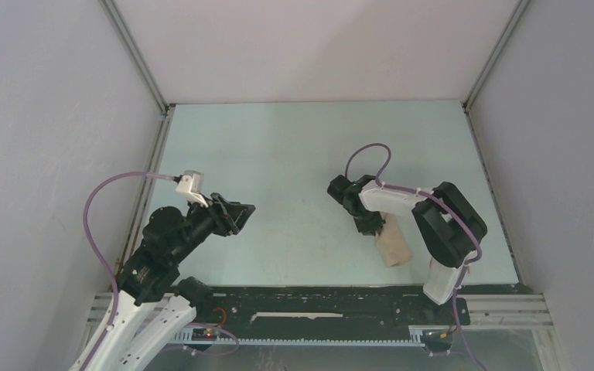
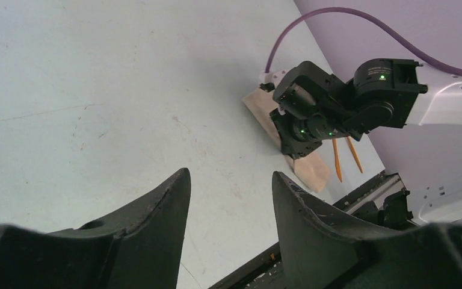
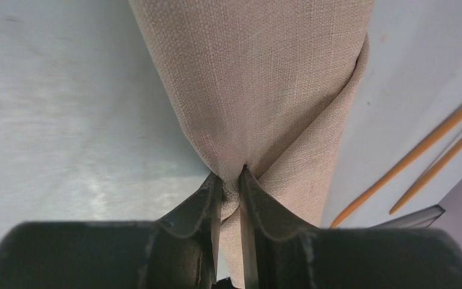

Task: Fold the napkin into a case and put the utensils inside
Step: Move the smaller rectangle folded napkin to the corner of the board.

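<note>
The beige-tan napkin lies folded into a narrow strip on the right of the pale table; its near end pokes out from under the right arm. My right gripper is shut on a pinched fold of the napkin, cloth bunched between the jaws. Two thin orange utensils lie side by side on the table just right of the cloth, also visible in the left wrist view as utensils. My left gripper hovers open over the left of the table, well apart from the napkin, nothing between its fingers.
A black rail runs along the table's near edge. Grey walls with aluminium posts close in the left, right and back. A purple cable loops above the right wrist.
</note>
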Motion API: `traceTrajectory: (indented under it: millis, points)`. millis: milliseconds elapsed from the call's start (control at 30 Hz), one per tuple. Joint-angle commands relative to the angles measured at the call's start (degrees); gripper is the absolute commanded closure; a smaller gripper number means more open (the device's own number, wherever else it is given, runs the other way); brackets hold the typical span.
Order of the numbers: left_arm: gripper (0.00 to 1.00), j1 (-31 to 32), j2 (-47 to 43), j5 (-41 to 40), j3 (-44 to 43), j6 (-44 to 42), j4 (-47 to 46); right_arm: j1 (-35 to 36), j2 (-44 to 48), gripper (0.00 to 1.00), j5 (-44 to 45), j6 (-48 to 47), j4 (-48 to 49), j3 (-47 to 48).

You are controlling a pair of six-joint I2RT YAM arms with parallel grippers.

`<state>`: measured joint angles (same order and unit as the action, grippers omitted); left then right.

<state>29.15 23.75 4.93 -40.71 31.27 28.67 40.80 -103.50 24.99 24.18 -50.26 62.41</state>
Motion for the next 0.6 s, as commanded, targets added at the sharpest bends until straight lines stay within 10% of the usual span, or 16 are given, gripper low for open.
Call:
traceTrajectory:
  millis: [0, 567]
  points:
    - [0.41, 0.3, 0.8, 1.3, -0.6, -1.6, -1.6, -4.2, 2.8, 0.77, -0.5, 3.1, -0.1, -5.1]
    - [0.41, 0.3, 4.0, 3.3, -2.1, -2.4, -1.4, -10.5, 4.9, 0.76, 5.0, 11.8, -7.9, -5.5]
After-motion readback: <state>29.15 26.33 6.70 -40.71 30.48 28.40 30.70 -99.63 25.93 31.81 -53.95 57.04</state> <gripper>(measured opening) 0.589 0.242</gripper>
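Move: The right hand holds the folded napkin pinched at its left edge, about 1 cm above the board. The board's near right corner lies roughly 40 cm to its right and 17 cm back. The two orange utensils lie side by side between them, the nearer about 18 cm right and 5 cm back, the other some 25 cm right and 5 cm back. From the raised left hand that corner is about 78 cm right, 12 cm back and 26 cm down. Rightward and level, just above the board, the right hand draws the napkin about 6 cm towards the near right corner and the utensils, easing very slightly back. As it goes, the wrist turns clockwise by some 15 to 20 degrees to swing the napkin round, the fingers keeping their pinch on its left edge. ##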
